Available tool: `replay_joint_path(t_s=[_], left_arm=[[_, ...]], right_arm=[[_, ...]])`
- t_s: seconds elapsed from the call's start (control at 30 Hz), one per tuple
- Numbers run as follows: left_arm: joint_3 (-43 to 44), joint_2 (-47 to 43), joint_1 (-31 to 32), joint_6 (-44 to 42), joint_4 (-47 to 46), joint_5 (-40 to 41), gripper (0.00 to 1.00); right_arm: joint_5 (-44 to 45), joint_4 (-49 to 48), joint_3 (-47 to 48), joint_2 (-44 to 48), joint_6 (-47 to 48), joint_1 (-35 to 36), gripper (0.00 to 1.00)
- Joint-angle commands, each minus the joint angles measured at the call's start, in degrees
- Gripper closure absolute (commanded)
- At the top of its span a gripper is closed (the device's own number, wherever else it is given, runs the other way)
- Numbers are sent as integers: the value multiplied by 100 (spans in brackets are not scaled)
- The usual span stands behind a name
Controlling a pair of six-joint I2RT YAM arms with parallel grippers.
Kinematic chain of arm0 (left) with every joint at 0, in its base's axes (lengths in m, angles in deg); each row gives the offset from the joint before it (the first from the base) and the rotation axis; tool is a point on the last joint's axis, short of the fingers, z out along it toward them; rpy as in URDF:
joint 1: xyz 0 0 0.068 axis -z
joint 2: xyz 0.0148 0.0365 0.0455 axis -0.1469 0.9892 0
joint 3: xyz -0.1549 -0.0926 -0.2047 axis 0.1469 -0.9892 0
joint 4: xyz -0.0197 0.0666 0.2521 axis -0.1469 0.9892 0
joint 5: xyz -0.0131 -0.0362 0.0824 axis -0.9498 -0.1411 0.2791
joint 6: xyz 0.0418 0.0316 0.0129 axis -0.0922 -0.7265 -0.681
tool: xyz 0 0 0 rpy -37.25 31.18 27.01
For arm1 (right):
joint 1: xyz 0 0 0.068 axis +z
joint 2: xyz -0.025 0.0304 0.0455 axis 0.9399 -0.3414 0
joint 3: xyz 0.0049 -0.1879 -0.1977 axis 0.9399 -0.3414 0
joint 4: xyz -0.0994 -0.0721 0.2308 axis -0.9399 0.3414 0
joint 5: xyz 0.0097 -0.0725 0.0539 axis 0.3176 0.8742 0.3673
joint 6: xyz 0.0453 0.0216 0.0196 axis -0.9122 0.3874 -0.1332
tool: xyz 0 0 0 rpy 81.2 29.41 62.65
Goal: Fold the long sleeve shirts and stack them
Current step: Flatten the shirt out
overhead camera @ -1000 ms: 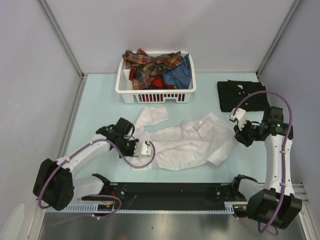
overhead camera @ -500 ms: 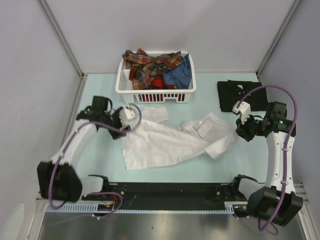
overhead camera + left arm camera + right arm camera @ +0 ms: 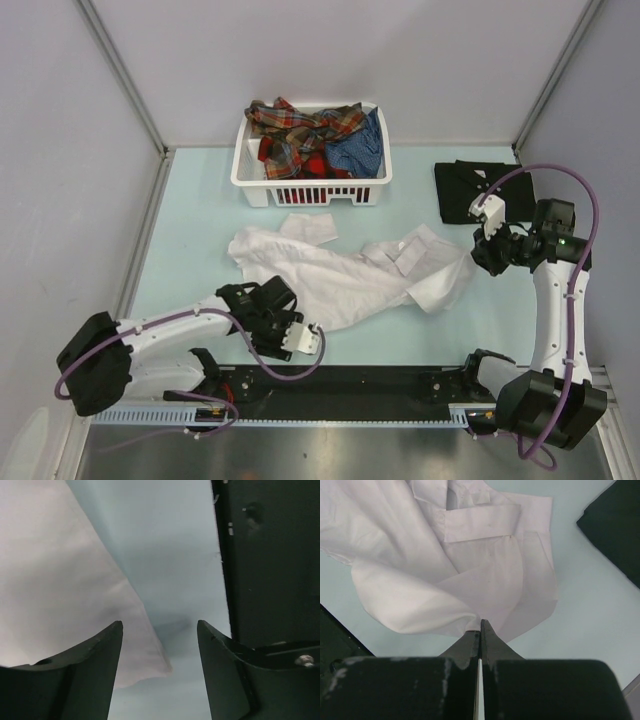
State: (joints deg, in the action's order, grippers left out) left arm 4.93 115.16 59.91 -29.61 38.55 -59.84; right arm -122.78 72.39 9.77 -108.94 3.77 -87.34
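A white long sleeve shirt lies spread out and creased across the middle of the table. My left gripper hovers open over its near hem. In the left wrist view a hem corner of the white shirt lies below and between the open fingers, untouched; the left gripper holds nothing. My right gripper is shut on the shirt's right edge. The right wrist view shows the right gripper pinching a fold of the white shirt. A folded black shirt lies at the back right.
A white slatted basket at the back centre holds plaid shirts and a blue one. A black rail runs along the near edge, close to the left gripper. Grey walls stand on both sides.
The left gripper carried the shirt's left part to the back left, let go of it, then swung to the near hem, open. The right gripper drew its edge slightly toward the back.
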Motion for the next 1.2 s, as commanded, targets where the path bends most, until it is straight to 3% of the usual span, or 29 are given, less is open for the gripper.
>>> replay_joint_path(t_s=[0.0, 0.1, 0.2, 0.3, 0.33, 0.4, 0.5, 0.57, 0.73, 0.83, 0.93, 1.17], left_arm=[[-153, 439, 92, 351, -881, 726, 34], [-311, 483, 83, 395, -1199, 999, 34], [-311, 676, 75, 501, -1200, 1131, 43], [-329, 1010, 74, 597, -1147, 1315, 62], [-277, 1054, 40, 641, -1112, 1316, 81], [-189, 941, -31, 650, -955, 1159, 100], [250, 511, -355, 615, -419, 825, 100], [855, 142, -908, 615, 45, 368, 100], [2733, -342, -2304, 790, 250, -2, 100], [3771, -203, -2771, 1098, 136, -12, 100], [4388, -1, -2835, 1248, -101, 296, 100], [4944, 141, -2975, 1432, -1110, 955, 100]], right_arm=[[-82, -171, 225, 41, -126, 16, 100], [-73, -153, 216, 59, -91, 16, 100], [-73, -145, 198, 86, -64, 16, 100], [-108, -188, 181, 86, -117, 16, 100], [-126, -206, 172, 86, -134, 7, 100], [-152, -232, 189, 103, -213, 7, 100], [-144, -469, 216, 164, -520, 7, 100], [-144, -881, 242, 252, -836, -19, 100], [242, -2609, 523, 315, -2637, -63, 100], [339, -3358, 997, 174, -3470, -98, 100], [340, -4035, 1410, -72, -4183, -89, 100], [647, -4898, 2254, -433, -4967, -107, 100]])
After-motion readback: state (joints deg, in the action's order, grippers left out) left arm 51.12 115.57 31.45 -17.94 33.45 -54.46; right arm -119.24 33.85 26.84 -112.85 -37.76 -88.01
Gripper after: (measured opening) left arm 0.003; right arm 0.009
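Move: The near corner of the white shirt lies about 4 cm ahead of the open left hand, 1 cm right and 2 cm below; the table's front edge is roughly 4 cm back, at the same left-right place. The clothes basket stands some 40 cm ahead and 6 cm right, its middle about 5 cm higher. From the right hand, still holding the shirt's other end, the folded black shirt lies about 20 cm ahead, 3 cm right and 19 cm below. Left hand slides 5 cm forward, pinches the white shirt's near corner, then both lift forward, left 30 cm, right 20. ##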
